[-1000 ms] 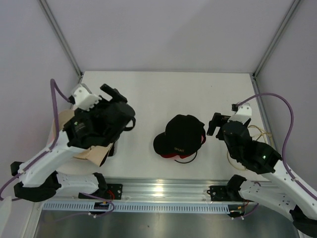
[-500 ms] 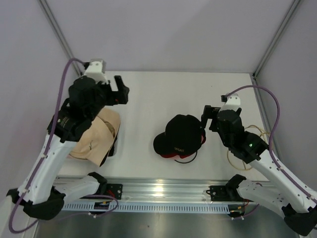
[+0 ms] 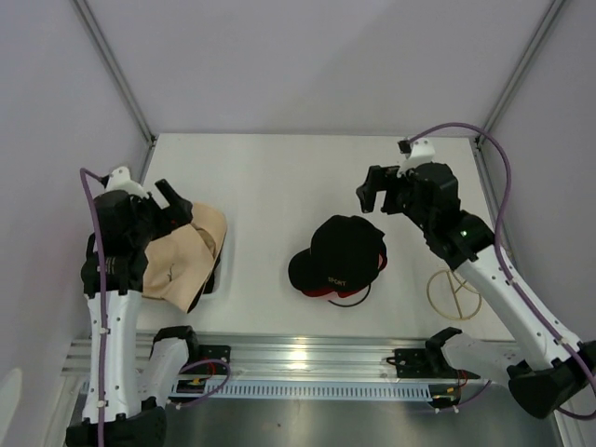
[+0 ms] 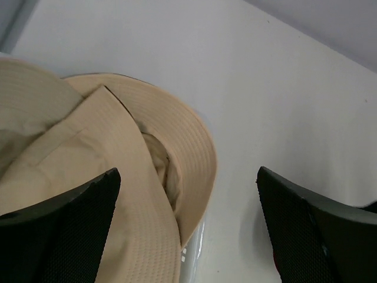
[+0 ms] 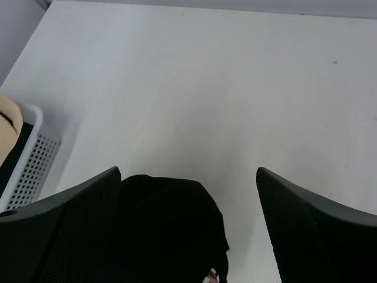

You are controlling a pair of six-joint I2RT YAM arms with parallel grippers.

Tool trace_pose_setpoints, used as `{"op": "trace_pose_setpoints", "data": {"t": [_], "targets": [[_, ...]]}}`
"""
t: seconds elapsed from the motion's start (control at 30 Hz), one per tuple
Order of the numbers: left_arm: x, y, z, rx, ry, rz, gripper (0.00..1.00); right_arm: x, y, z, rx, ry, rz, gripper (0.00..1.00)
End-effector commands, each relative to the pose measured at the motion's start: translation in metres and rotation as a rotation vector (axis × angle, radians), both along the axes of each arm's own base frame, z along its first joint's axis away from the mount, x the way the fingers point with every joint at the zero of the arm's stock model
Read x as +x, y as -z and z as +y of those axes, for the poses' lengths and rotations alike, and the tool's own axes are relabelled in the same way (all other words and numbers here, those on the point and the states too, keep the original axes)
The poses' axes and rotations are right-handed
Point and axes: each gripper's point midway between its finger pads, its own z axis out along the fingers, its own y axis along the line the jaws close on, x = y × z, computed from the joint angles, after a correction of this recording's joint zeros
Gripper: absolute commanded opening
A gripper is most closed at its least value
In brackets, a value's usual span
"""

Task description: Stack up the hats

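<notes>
A wide beige hat lies crumpled at the table's left edge, its brim draped over a white basket. Something dark shows under it inside the basket; I cannot tell what it is. My left gripper hangs open high above the hat's far edge, and the hat's brim fills the space below its jaws without touching them. My right gripper is open at the back right, raised above the table, holding nothing.
A black baseball cap with white lettering and red underneath lies mid-table, below the right gripper. The white mesh basket stands under the beige hat. A tan wire hoop lies at the front right.
The left arm has come down and swung back to the left, uncovering the beige hat. The right gripper has moved up and toward the back, away from the cap.
</notes>
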Motion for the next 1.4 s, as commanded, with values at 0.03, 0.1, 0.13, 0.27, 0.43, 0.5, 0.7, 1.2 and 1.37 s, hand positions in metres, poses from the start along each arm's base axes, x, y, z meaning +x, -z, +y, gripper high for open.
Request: {"op": "trace_pose_setpoints", "data": {"t": [0.03, 0.1, 0.13, 0.27, 0.43, 0.5, 0.7, 1.2, 1.37], "targets": [[-0.009, -0.013, -0.059, -0.144, 0.332, -0.099, 1.0, -0.001, -0.019, 0.042, -0.021, -0.214, -0.023, 0.99], [-0.019, -0.02, -0.087, -0.135, 0.493, -0.129, 0.99, -0.003, -0.021, 0.043, -0.034, -0.221, -0.028, 0.99], [-0.023, -0.023, -0.094, -0.113, 0.532, -0.143, 0.99, -0.006, -0.021, 0.043, -0.034, -0.223, -0.021, 0.99], [-0.035, -0.032, -0.13, -0.036, 0.706, -0.19, 1.0, -0.023, -0.024, 0.032, -0.021, -0.217, -0.017, 1.0], [-0.028, -0.015, -0.151, -0.073, 0.77, -0.159, 1.0, -0.062, -0.002, 0.032, 0.001, -0.33, 0.015, 0.99], [-0.02, -0.003, -0.151, -0.084, 0.753, -0.121, 0.99, -0.077, -0.006, 0.031, 0.032, -0.356, 0.001, 0.99], [-0.021, 0.016, -0.164, -0.102, 0.802, -0.076, 0.99, -0.098, 0.023, 0.044, 0.036, -0.426, 0.021, 0.99], [-0.044, 0.014, -0.2, -0.07, 0.954, -0.047, 0.99, -0.078, 0.128, 0.053, -0.176, -0.241, 0.143, 0.99], [-0.04, 0.015, -0.202, -0.072, 0.938, -0.055, 1.0, -0.054, 0.115, 0.048, -0.13, -0.114, 0.048, 0.99]]}}
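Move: The black cap on the stack lies about 8 cm back from my right hand, 8 cm to its left and 15 cm below, with the red cap directly under it. The gold wire stand is some 11 cm back, 27 cm to the right and 25 cm below that hand. From my left hand the black cap is roughly 42 cm to the right, 5 cm back and 13 cm lower; the tan hat lies almost beneath that hand, 3 cm back and 2 cm left. My right hand edges left, draws back about 10 cm, then sinks and comes some 3 cm forward again, bringing its open fingers to either side of the black cap's crown and pushing it forward. Meanwhile my open left hand leaves the tan hat, swings about 20 cm right towards the cap's bill and turns clockwise some 50 degrees. ##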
